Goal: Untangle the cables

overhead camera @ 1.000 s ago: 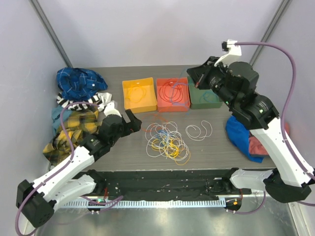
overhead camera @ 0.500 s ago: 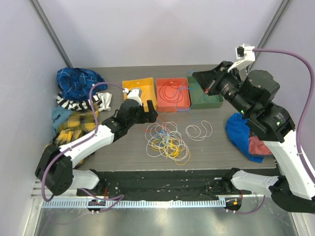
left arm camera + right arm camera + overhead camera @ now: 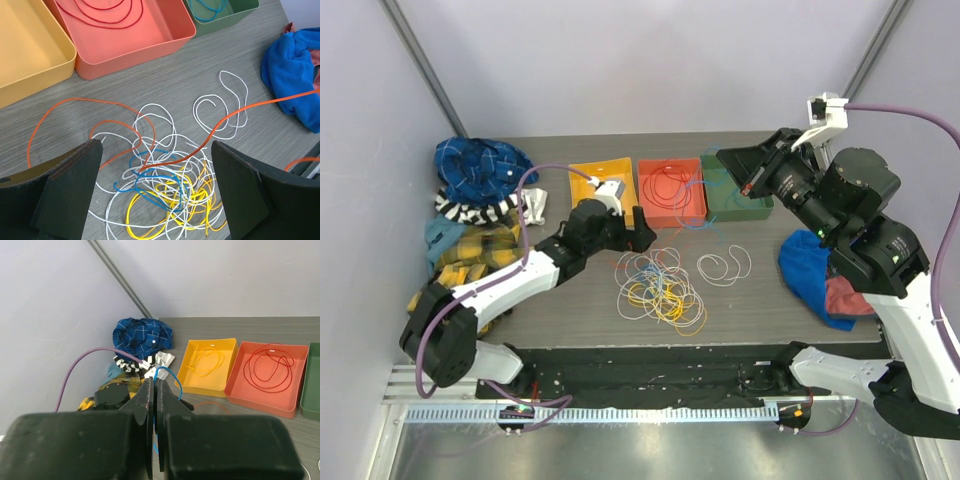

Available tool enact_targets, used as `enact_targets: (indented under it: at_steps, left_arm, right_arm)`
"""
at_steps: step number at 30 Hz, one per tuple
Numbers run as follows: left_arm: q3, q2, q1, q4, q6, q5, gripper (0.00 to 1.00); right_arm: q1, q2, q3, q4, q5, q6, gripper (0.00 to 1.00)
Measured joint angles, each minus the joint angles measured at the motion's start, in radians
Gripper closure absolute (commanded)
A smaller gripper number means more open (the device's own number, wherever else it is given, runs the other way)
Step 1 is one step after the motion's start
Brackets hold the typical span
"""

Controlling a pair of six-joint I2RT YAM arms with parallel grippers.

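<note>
A tangle of white, yellow, orange and blue cables (image 3: 660,285) (image 3: 172,192) lies in the middle of the table. An orange cable (image 3: 115,106) trails off its left side. One white loop (image 3: 725,265) (image 3: 225,107) lies apart on the right. My left gripper (image 3: 632,232) (image 3: 157,192) hovers open over the tangle's left part, its fingers (image 3: 65,195) wide apart and holding nothing. My right gripper (image 3: 740,172) (image 3: 156,390) is raised over the green tray (image 3: 735,203), shut on a thin blue cable (image 3: 170,374) that loops out past its tips.
A yellow tray (image 3: 603,192) (image 3: 210,365) holds a yellow cable, and a red tray (image 3: 670,192) (image 3: 150,35) holds a red one. Blue cable lies in the green tray (image 3: 240,12). Cloths are piled at the left (image 3: 480,215) and a blue cloth (image 3: 810,275) lies at the right.
My left arm has swung forward and right, bringing its open gripper to the tangle. My right arm has risen and drawn back to the right, still shut.
</note>
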Motion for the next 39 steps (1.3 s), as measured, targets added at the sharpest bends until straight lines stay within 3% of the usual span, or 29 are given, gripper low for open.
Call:
enact_targets:
  at_steps: [10,17,20,21,23,24,25,30,34,39]
  left_arm:
    - [-0.049,-0.112,0.000,-0.003,0.059,0.045,0.05]
    - [-0.014,0.014,-0.001,-0.003,0.083,0.116,0.14]
    - [0.000,0.079,-0.001,-0.004,0.088,0.119,0.30]
    - [0.006,0.096,-0.001,-0.007,0.090,0.119,0.46]
    - [0.028,0.125,0.000,-0.020,0.107,0.119,0.67]
    - [0.040,0.136,0.000,-0.024,0.105,0.118,0.97]
    - [0.057,0.146,0.000,-0.034,0.111,0.119,1.00]
    - [0.110,0.145,0.001,-0.067,0.129,0.103,1.00]
    - [0.097,0.039,0.017,-0.163,0.124,0.000,1.00]
    - [0.091,-0.147,0.179,-0.298,0.087,-0.088,1.00]
  right_arm:
    - [0.000,0.000,-0.001,-0.006,0.000,0.000,0.99]
    - [0.000,0.000,-0.005,-0.006,-0.005,0.000,0.99]
    - [0.000,0.000,-0.005,-0.006,-0.012,0.000,0.99]
    - [0.000,0.000,-0.005,-0.006,-0.013,0.000,0.99]
    - [0.000,0.000,-0.005,-0.006,-0.015,0.000,0.99]
    - [0.000,0.000,-0.005,-0.007,-0.015,0.000,0.99]
    - [0.000,0.000,-0.005,-0.007,-0.015,0.000,0.99]
    - [0.000,-0.003,-0.005,-0.010,-0.003,-0.006,0.99]
    - [0.000,-0.013,-0.005,-0.022,0.037,-0.022,0.99]
    - [0.000,-0.019,0.016,-0.031,0.108,-0.050,0.99]
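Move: Between the left hand's open fingers runs a lifted orange strand of the cables; where it is to be caught lies about 2 cm to the right and 4 cm down, with no real offset forward. The tangle sits some 20 cm below, 4 cm back and 4 cm right; the loose white coil is on the table 3 cm ahead and 18 cm right. From the right hand, that orange strand is about 7 cm ahead, 5 cm left and 37 cm lower. Lifting and backing off about 2 cm first, the open left hand then sinks some 6 cm and edges right over the tangle, where its fingers shut and pinch the orange strand. It then draws the strand about 11 cm left, away from the white coil, rising some 7 cm and turning roughly 20 degrees counter-clockwise. The right hand keeps the blue cable pinched high up. ##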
